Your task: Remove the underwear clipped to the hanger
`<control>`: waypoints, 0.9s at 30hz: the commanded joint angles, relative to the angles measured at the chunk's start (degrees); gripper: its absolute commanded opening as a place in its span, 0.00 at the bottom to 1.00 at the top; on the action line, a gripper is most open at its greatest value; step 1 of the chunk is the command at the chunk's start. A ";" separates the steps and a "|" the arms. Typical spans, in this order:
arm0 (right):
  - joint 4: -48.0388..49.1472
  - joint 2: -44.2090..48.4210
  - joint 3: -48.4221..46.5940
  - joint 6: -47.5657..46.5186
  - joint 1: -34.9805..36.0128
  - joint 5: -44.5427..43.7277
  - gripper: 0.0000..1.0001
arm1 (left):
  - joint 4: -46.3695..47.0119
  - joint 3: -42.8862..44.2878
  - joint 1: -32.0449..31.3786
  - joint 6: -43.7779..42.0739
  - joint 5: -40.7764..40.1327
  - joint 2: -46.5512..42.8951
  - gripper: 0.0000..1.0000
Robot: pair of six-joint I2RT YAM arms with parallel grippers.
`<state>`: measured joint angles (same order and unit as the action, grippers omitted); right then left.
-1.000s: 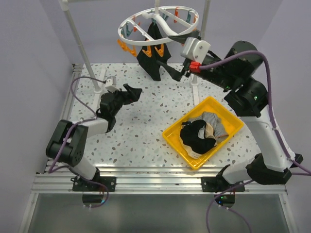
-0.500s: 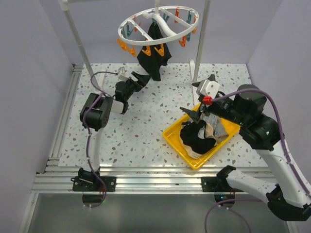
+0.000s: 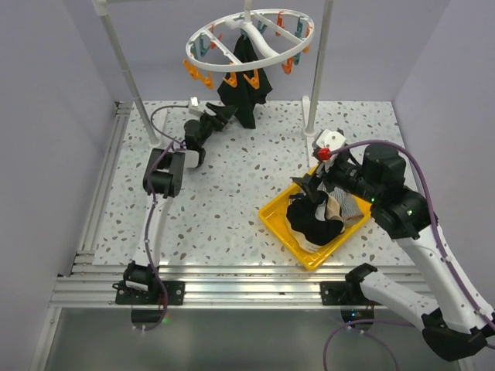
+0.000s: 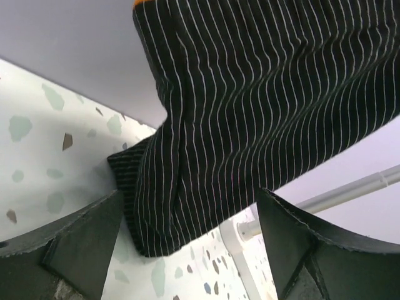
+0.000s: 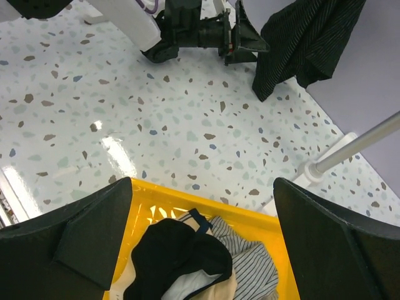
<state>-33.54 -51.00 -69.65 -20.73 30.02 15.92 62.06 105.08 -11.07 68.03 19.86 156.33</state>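
Observation:
The white ring hanger (image 3: 249,32) with orange and teal pegs hangs at the back. One black pinstriped underwear (image 3: 244,86) is clipped to it and reaches down to the table. My left gripper (image 3: 225,117) is open just left of its lower part. In the left wrist view the fabric (image 4: 262,106) hangs in front of the gripper (image 4: 194,250), whose jaws are apart and hold nothing. My right gripper (image 3: 306,186) hovers open and empty above the yellow bin (image 3: 276,219). In the right wrist view it (image 5: 203,237) looks down on black (image 5: 181,256), striped (image 5: 253,269) and beige (image 5: 209,292) underwear.
White upright poles (image 3: 125,73) (image 3: 316,66) stand at the back left and back right, the right one's base (image 5: 310,172) just behind the bin (image 5: 253,217). Purple-grey walls close the back and both sides. Speckled table (image 3: 232,193) lies between the arms.
The right gripper swung from beside the hanger down over the yellow bin and opened wide. The left gripper came down from the table's left side to the hanging black underwear.

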 commanded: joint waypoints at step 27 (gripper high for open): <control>7.17 -1.20 0.04 1.66 -4.35 2.45 0.99 | 27.82 -33.48 1.84 -0.62 -8.59 -24.48 0.00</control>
<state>-29.50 -52.23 -68.12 -19.11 26.17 16.58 70.37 79.13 -10.35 71.50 17.58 139.72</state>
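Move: From the left hand, the middle of the striped black underwear hangs about 5 cm ahead, 4 cm to the right and 8 cm up, so the fingers are at its lower left part. The two orange clips on the near rim are roughly 1 cm ahead, 2 cm right and 14 cm up; the hanger ring's centre is some 5 cm ahead, 4 cm right and 22 cm up. From the right hand the underwear is about 42 cm ahead, 15 cm left and 18 cm down. The left fingers pinch the lower part of the striped black underwear: the hand eases about 2.5 cm forward onto the cloth, shuts fully there, and then, keeping its grip, draws back some 8 cm towards the robot, veering left and finally rising, faster as it goes. The wrist hardly turns. ##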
